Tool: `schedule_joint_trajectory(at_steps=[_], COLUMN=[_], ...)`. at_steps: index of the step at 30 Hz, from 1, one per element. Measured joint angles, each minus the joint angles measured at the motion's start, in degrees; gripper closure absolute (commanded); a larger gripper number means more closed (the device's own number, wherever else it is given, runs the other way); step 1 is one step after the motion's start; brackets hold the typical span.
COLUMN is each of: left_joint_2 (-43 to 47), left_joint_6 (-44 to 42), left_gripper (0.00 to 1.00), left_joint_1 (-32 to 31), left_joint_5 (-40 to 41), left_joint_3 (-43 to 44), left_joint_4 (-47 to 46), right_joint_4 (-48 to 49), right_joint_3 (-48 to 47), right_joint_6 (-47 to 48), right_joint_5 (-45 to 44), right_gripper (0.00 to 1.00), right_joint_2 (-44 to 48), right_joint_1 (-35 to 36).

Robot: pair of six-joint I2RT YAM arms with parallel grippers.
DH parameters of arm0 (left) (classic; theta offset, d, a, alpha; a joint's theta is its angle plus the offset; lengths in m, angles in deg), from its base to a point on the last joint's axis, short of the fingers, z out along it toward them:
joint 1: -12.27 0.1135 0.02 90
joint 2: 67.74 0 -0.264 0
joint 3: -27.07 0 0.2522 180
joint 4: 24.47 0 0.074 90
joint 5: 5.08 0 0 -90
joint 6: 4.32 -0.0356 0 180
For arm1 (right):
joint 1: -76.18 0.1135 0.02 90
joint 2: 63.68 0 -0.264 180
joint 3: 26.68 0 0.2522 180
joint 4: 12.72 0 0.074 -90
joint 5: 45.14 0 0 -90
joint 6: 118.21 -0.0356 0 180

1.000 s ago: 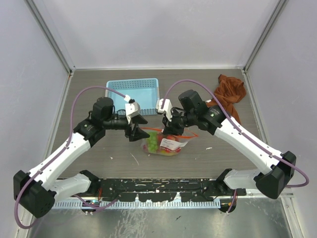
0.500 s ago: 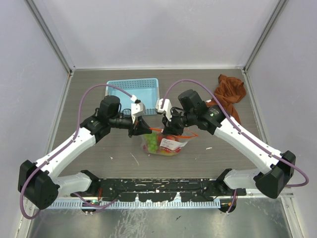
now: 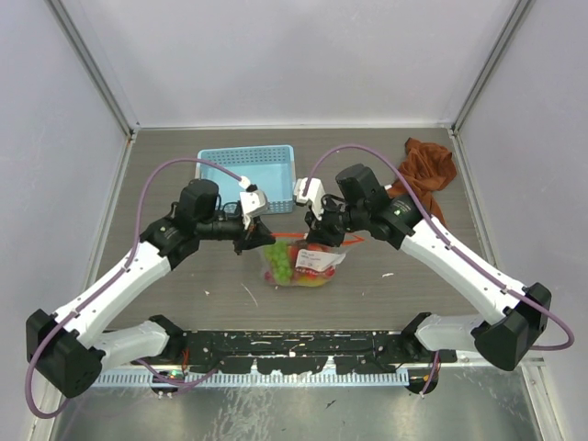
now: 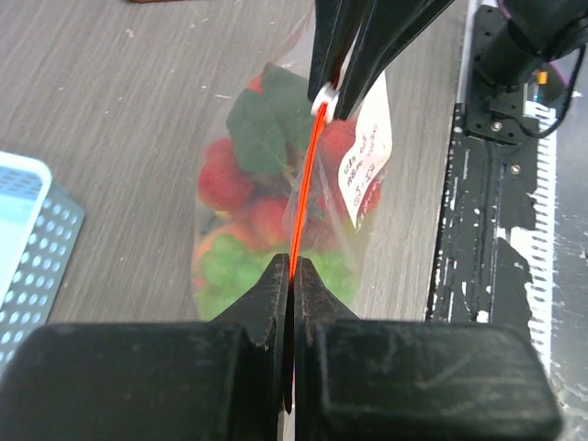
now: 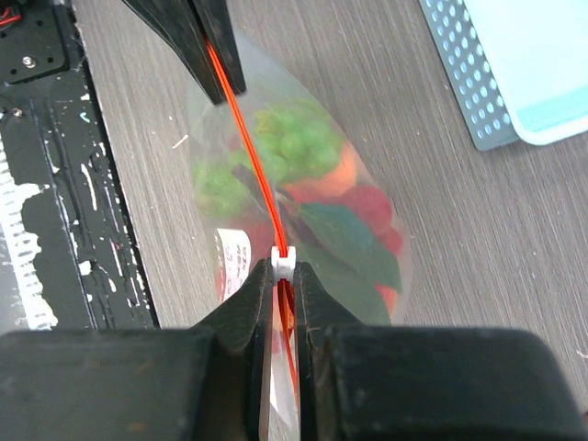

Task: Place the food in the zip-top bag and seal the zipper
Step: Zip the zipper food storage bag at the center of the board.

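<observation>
The clear zip-top bag (image 3: 299,266) hangs between both grippers just above the table. Inside it is the food: green grapes (image 4: 225,271), red strawberries (image 4: 220,179) and a green leaf (image 4: 262,129). The red-orange zipper (image 4: 303,184) runs taut from one gripper to the other. My left gripper (image 4: 292,268) is shut on the zipper's left end. My right gripper (image 5: 285,268) is shut on the zipper at its white slider (image 5: 285,261), partway along. In the top view the left gripper (image 3: 260,241) and right gripper (image 3: 323,235) face each other across the bag.
A light-blue perforated basket (image 3: 246,168) stands behind the bag at centre-left. A rust-brown cloth (image 3: 427,170) lies at the back right. The black base rail (image 3: 294,344) runs along the near edge.
My left gripper moved right to the bag's left end and closed on the zipper. The right gripper kept its grip and shifted slightly back.
</observation>
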Motion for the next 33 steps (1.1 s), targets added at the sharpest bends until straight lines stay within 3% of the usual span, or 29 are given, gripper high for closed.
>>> schedule_joint_trajectory(at_steps=[16,33], left_joint_2=[5.09,5.86], left_joint_6=[-0.09,2.36], left_gripper=[1.0,1.0], left_joint_1=[0.28,3.82], left_joint_5=[15.78,19.82], left_joint_3=[0.0,-1.29], left_joint_4=[3.96,4.42], right_joint_4=[-1.07,-1.44], right_joint_3=[2.29,5.05], right_joint_6=[-1.46,-5.29], right_joint_5=[-5.53,-12.0], right_gripper=[1.0,1.0], right_joint_2=[3.56,6.51], right_joint_1=[-3.98,-8.72])
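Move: The right fingers already pinch the white slider, with the zipper's right end about 12 cm straight to their right; the food filling the bag sits roughly 8 cm below them, 2 cm back and 1 cm left. From the left fingers, which already grip the zipper near its left end, the slider is some 7 cm right, level ahead, and the blue basket about 17 cm ahead, 6 cm left and 10 cm lower. The right hand keeps its pinch on the slider and draws it along the orange zipper to the right by about 7 cm and somewhat forward, turning roughly 20 degrees clockwise as it heads for the right end. The left hand, still shut on the zipper's left end, pulls the other way to hold it out straight, going left and forward while turning counter-clockwise and rolling slightly, so the hands draw apart. ##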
